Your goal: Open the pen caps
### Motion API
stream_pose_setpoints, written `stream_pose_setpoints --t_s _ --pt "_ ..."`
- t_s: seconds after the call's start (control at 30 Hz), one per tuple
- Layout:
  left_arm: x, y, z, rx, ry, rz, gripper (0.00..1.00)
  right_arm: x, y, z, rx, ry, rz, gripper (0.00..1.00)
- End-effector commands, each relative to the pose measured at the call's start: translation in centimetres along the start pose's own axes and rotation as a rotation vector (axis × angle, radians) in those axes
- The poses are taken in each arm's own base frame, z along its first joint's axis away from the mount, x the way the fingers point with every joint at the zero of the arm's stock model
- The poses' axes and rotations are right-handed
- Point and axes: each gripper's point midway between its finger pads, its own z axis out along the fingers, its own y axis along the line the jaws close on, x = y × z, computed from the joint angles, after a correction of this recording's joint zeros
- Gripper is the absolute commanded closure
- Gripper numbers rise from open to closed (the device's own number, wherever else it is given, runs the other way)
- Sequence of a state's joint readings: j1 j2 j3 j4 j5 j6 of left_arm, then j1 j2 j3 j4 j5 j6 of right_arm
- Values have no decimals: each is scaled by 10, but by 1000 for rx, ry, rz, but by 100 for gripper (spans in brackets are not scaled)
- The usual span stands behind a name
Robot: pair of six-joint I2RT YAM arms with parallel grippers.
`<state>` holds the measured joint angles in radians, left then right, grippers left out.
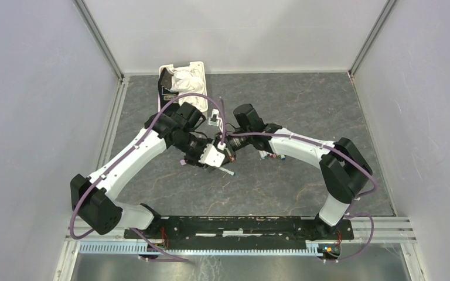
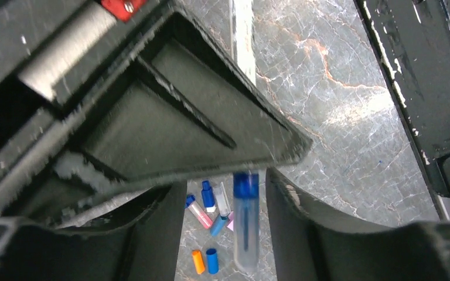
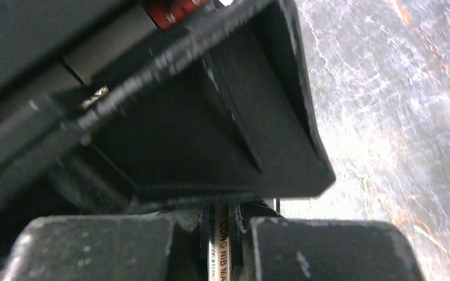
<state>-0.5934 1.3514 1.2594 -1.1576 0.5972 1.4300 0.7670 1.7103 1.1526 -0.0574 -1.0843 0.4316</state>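
Between the parted fingers of my left gripper hangs a clear pen cap with a blue end, blurred and touching neither finger. On the table below lie several loose caps: blue, pink, orange and another blue. My right gripper is shut on a pen with a printed label. Both grippers meet at mid-table, the left gripper just left of the right gripper.
A white slotted basket with white cloth stands at the back left by the wall. The pen held in my right gripper shows just in front of the grippers. More pens and caps lie under the right forearm.
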Motion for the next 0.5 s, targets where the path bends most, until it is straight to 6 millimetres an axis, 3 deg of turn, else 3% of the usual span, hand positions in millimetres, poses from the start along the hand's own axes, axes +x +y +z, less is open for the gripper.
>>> stream_pose_setpoints --t_s 0.0,0.27,0.37,0.47 --pt "-10 4 6 -9 -42 -4 46 -24 18 8 -91 -28 -65 100" --pt "-16 -2 2 27 -41 24 81 -44 22 15 -144 -82 -53 98" --pt "-17 -2 0 27 -36 28 97 -44 14 19 -139 -90 -16 72" --pt "-11 -3 -2 26 0 31 98 -31 6 20 -129 -76 20 44"
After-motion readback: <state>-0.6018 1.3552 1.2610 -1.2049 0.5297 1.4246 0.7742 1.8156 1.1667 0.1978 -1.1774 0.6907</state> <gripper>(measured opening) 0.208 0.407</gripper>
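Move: The left hand's open fingers already straddle the pen's clear cap, practically at the hand point. The right hand still grips the pen's body; the cap is about 3 cm to its left and 1 cm ahead, level with it. On the table some 15 cm below the left hand, a pink cap lies about 11 cm left and 2 cm back, and the opened pens about 18 cm right and 3 cm ahead. Left fingers close on the clear cap; the right hand shifts about 2 cm left, then opens off the body. ##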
